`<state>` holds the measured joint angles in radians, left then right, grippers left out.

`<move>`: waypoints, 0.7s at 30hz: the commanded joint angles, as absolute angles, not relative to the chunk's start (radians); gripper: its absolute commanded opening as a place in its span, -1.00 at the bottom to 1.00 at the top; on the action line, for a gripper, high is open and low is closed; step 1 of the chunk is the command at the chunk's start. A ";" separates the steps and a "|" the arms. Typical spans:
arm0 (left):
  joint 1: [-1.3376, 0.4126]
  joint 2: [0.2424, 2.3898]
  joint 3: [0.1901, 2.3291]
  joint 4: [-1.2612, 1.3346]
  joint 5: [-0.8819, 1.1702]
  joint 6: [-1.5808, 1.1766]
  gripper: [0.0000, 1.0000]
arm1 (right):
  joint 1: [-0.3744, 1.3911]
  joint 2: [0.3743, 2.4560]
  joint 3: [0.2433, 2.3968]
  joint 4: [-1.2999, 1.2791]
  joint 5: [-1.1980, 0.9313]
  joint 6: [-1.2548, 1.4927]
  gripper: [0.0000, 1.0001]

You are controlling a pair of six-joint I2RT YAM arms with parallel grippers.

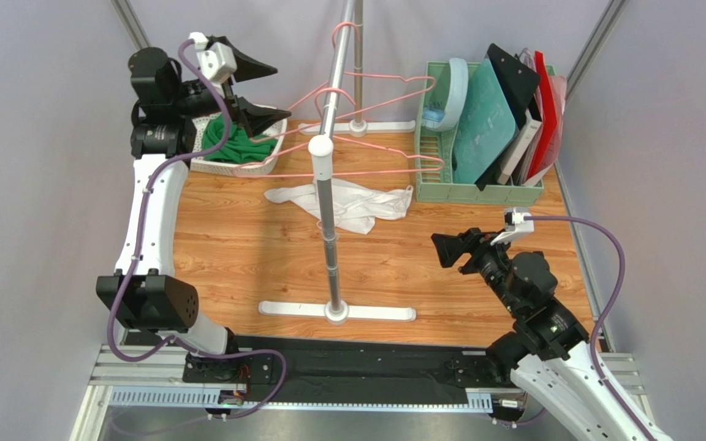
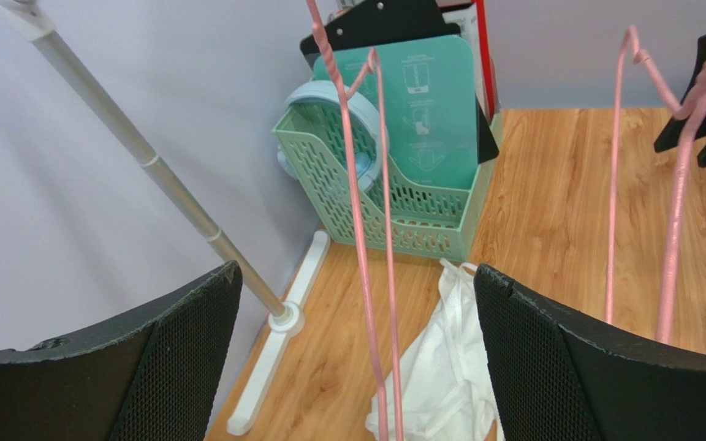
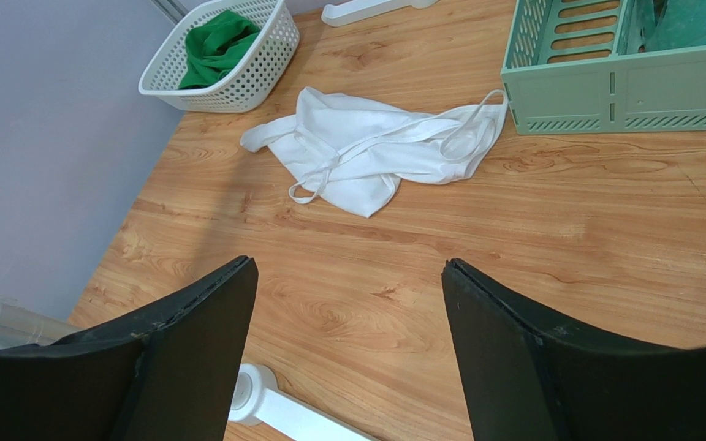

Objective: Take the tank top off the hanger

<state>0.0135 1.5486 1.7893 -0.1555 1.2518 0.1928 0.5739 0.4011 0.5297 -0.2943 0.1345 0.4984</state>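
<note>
The white tank top (image 1: 343, 202) lies crumpled on the wooden table below the rack rail, off the hangers; the wrist views also show the tank top (image 2: 449, 367) (image 3: 366, 152). A bare pink wire hanger (image 1: 375, 167) hangs from the rail, with another pink hanger (image 1: 380, 87) behind it. My left gripper (image 1: 280, 90) is raised at the far left, level with the rail, open and holding nothing. In its wrist view the left gripper (image 2: 355, 269) frames the pink hanger (image 2: 370, 230), which hangs some way in front. My right gripper (image 1: 441, 251) (image 3: 347, 264) hovers open over the table's near right, pointing at the tank top.
A white basket (image 1: 202, 165) holding green cloth (image 1: 237, 147) stands at the back left. A green crate (image 1: 476, 188) of folders stands at the back right. The rack's pole (image 1: 329, 211) and white foot bars (image 1: 336, 312) cross the middle. Grey walls enclose three sides.
</note>
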 commanded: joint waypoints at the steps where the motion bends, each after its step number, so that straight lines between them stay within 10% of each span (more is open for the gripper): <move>1: 0.066 1.483 1.763 0.151 1.306 -0.090 0.98 | 0.577 0.416 0.528 -0.236 0.112 0.514 0.58; 21: 0.083 1.473 1.754 -0.337 0.057 -0.919 0.98 | 0.577 0.391 0.535 -0.261 0.124 0.549 0.57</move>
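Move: The white tank top lies on the table about 11 cm right of the left hand, some 3 cm nearer the base and roughly 45 cm below. The nearer hanger's hook is close by, about 9 cm right, 2 cm ahead and 3 cm lower; the white basket stands about 13 cm ahead, 18 cm left and 42 cm below. From the idle right hand the tank top is some 17 cm ahead, 21 cm left and 22 cm down. The emptied hangers on the rail are left behind as the left hand, already open and holding nothing, rises about 6 cm, then sweeps left and forward, ending some 11 cm to the left and 7 cm farther out, with a slight dip at the end. Meanwhile the wrist swings the fingers through about 70 degrees, from pointing right to pointing ahead and steeply down; they stay wide open. ##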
